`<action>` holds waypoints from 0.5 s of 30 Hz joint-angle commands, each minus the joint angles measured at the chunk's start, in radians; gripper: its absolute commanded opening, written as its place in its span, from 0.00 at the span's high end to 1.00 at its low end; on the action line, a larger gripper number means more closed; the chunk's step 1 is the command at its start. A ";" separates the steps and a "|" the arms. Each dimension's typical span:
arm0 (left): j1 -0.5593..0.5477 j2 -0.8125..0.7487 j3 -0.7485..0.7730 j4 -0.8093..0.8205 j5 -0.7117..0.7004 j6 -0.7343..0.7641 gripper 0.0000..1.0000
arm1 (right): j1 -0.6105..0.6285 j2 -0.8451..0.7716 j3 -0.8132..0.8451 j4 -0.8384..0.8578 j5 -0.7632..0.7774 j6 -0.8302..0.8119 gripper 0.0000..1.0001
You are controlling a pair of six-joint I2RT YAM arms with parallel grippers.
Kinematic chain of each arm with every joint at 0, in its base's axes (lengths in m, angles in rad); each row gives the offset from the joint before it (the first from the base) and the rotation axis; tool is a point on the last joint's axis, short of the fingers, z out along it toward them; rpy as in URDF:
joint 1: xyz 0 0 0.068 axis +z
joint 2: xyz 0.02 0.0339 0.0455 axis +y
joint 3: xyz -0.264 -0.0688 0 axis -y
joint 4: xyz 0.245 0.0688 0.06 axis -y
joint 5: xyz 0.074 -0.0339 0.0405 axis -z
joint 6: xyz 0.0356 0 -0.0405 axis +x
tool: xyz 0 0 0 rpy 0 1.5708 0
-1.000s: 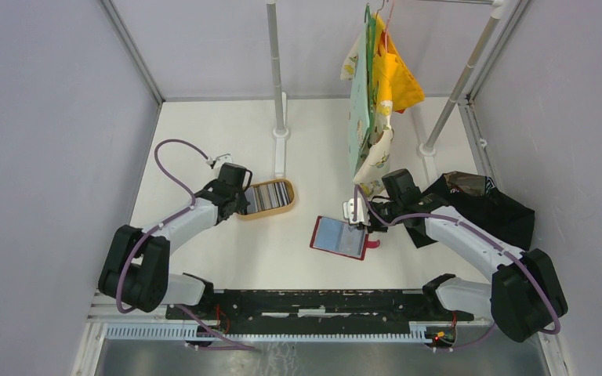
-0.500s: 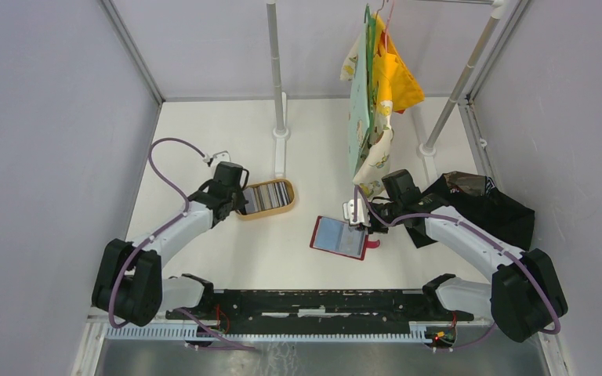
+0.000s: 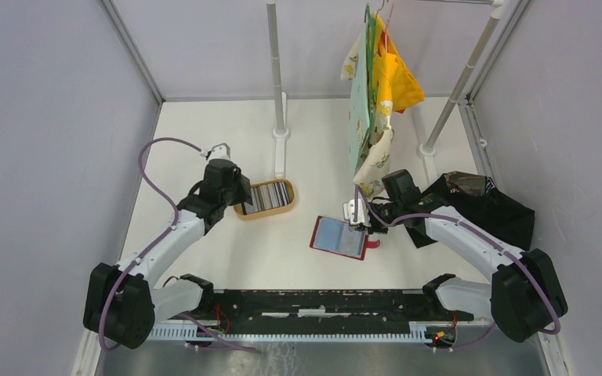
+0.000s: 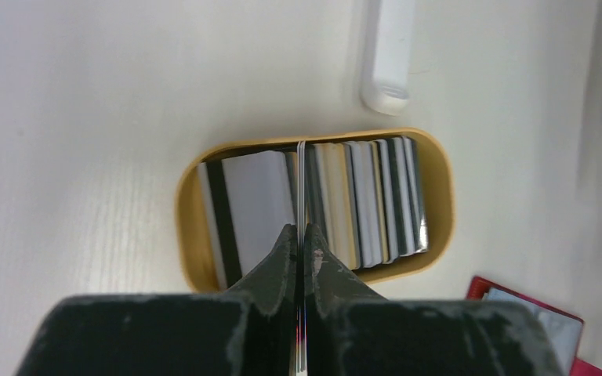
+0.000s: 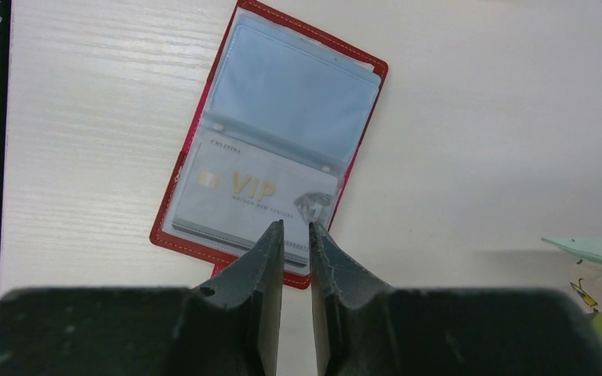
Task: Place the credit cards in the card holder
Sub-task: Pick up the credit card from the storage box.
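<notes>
Several credit cards stand on edge in a tan oval tray, which shows left of centre in the top view. My left gripper is shut on one thin card, seen edge-on, held just above the tray's left end. The red card holder lies open on the table, a silvery VIP card in its lower clear pocket. My right gripper hovers over the holder's right end, its jaws a narrow gap apart with nothing between them.
Hanging clothes droop from a rack right behind the right gripper. A black bag lies at the right. A rack pole and its white foot stand just beyond the tray. A black rail runs along the near edge.
My left gripper has closed on a card in the tray and lifted it a little. The right arm and card holder have not moved.
</notes>
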 commanded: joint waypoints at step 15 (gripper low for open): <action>0.012 0.178 -0.009 0.323 0.318 -0.090 0.98 | -0.004 -0.002 0.027 0.005 -0.046 -0.012 0.77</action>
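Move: The left hand already holds a card upright in its shut fingers; the open card holder lies about 26 cm to its right, 11 cm back and 11 cm below. The storage box's middle is only some 3 cm right, 1 cm ahead and 9 cm down; the near end of the white rail is about 8 cm ahead, 9 cm right, 10 cm below. From the idle right hand, the card holder lies roughly 5 cm left, 3 cm back and 8 cm down. Keeping its fingers shut on the card, the left hand sweeps about 6 cm to the right above the storage box, quickly at first and then slowing, away from the box's left end and towards the card holder, easing a little forward. After a slight initial rise it sinks about 2 cm, while the wrist turns some 10 degrees clockwise and rolls its left side down by about as much. ##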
